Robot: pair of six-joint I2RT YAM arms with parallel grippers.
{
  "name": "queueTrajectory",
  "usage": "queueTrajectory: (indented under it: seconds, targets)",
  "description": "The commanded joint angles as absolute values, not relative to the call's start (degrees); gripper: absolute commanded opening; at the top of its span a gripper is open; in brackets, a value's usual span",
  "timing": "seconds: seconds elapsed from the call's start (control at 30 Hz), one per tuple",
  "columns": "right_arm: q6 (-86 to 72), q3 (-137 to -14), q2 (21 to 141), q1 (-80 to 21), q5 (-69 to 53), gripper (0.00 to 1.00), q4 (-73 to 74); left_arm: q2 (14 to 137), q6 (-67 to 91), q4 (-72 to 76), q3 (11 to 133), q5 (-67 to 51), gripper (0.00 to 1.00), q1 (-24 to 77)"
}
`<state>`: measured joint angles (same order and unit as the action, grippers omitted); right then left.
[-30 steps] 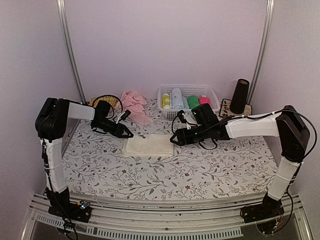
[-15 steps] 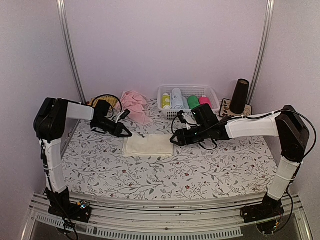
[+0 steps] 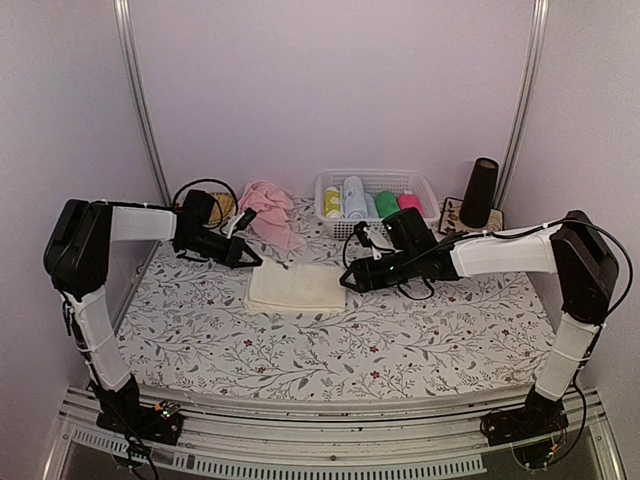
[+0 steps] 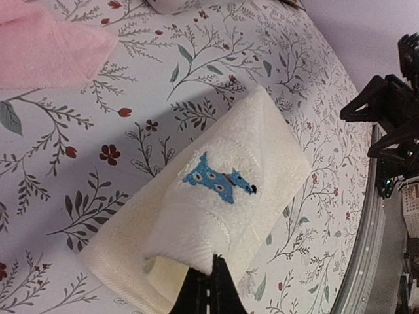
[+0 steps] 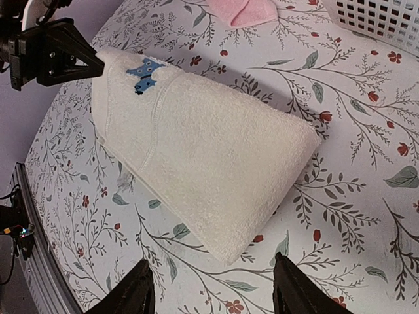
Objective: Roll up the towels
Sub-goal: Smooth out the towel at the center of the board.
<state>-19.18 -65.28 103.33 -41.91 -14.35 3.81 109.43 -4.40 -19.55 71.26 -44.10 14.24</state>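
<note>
The cream towel (image 3: 297, 288) lies folded at the table's middle, with a blue dog patch near its left far corner (image 4: 219, 178). My left gripper (image 3: 252, 258) is shut on that corner (image 4: 211, 278) and holds it slightly lifted. My right gripper (image 3: 347, 280) is open and empty just right of the towel; its fingertips (image 5: 134, 291) straddle the towel's near right corner (image 5: 203, 150) without touching it. The pale pink towel (image 3: 268, 208) lies crumpled behind the left gripper; it also shows in the left wrist view (image 4: 46, 46) and the right wrist view (image 5: 245, 10).
A white basket (image 3: 425, 190) at the back holds yellow-green, light blue, green and magenta rolls. A black cylinder (image 3: 480, 192) stands at the back right. A yellow woven thing (image 3: 205, 190) lies at the back left. The table has a floral cloth (image 3: 400, 330).
My left arm has swung back and left, and its gripper has drawn the cream towel's left far corner up and slightly back. The right arm has barely moved.
</note>
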Motion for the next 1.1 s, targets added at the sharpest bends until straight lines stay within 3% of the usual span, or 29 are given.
queueTrajectory:
  seconds: [0.0,0.33,0.73,0.8,0.83,0.93,1.07]
  targets:
    - [-18.20,-66.88,105.06,-41.63,-16.00,0.62,3.13,108.26,-1.17,-19.24,69.75,-41.94,0.00,15.73]
    - [-17.38,-67.85,106.17,-42.22,-17.05,0.62,3.25,109.86,-0.98,-12.83,69.61,-31.11,0.00,17.44]
    - [-16.86,-67.82,106.69,-42.28,-16.57,0.62,3.69,111.47,-2.01,-13.33,69.55,-31.06,0.04,17.09]
    - [-16.87,-67.99,106.90,-42.28,-16.78,0.62,3.84,110.62,-2.46,-14.06,69.04,-32.46,0.15,17.09]
    - [-16.87,-67.99,106.88,-42.28,-16.86,0.62,3.84,110.27,-2.67,-14.55,68.81,-32.78,0.33,17.06]
    - [-16.62,-68.10,106.89,-42.29,-16.84,0.62,4.00,109.13,-3.42,-15.65,67.31,-32.68,0.55,16.95]
    - [-16.19,-68.64,107.20,-42.28,-15.14,0.62,4.70,107.46,-4.19,-16.17,65.21,-30.67,0.57,16.81]
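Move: My left hand holds a lifted layer of the folded cream towel at its far left end; the towel's middle lies about 8 cm to my right, 3 cm back and 5 cm below. The pink cloth is roughly 19 cm straight ahead, the white basket some 22 cm ahead and 27 cm right, both at table level. From my right hand, the towel's middle is about 11 cm left, 4 cm ahead and 7 cm below. With the towel layer still pinched, I lower my left hand, easing back a touch and then about 2.5 cm forward, laying the layer down over the fold as the fingers tip some 10 degrees steeper. Then I open wide and let go, sinking and drifting back, about 4 cm lower in all. My right hand stays open beside the towel's right end and sinks about 1.5 cm. ##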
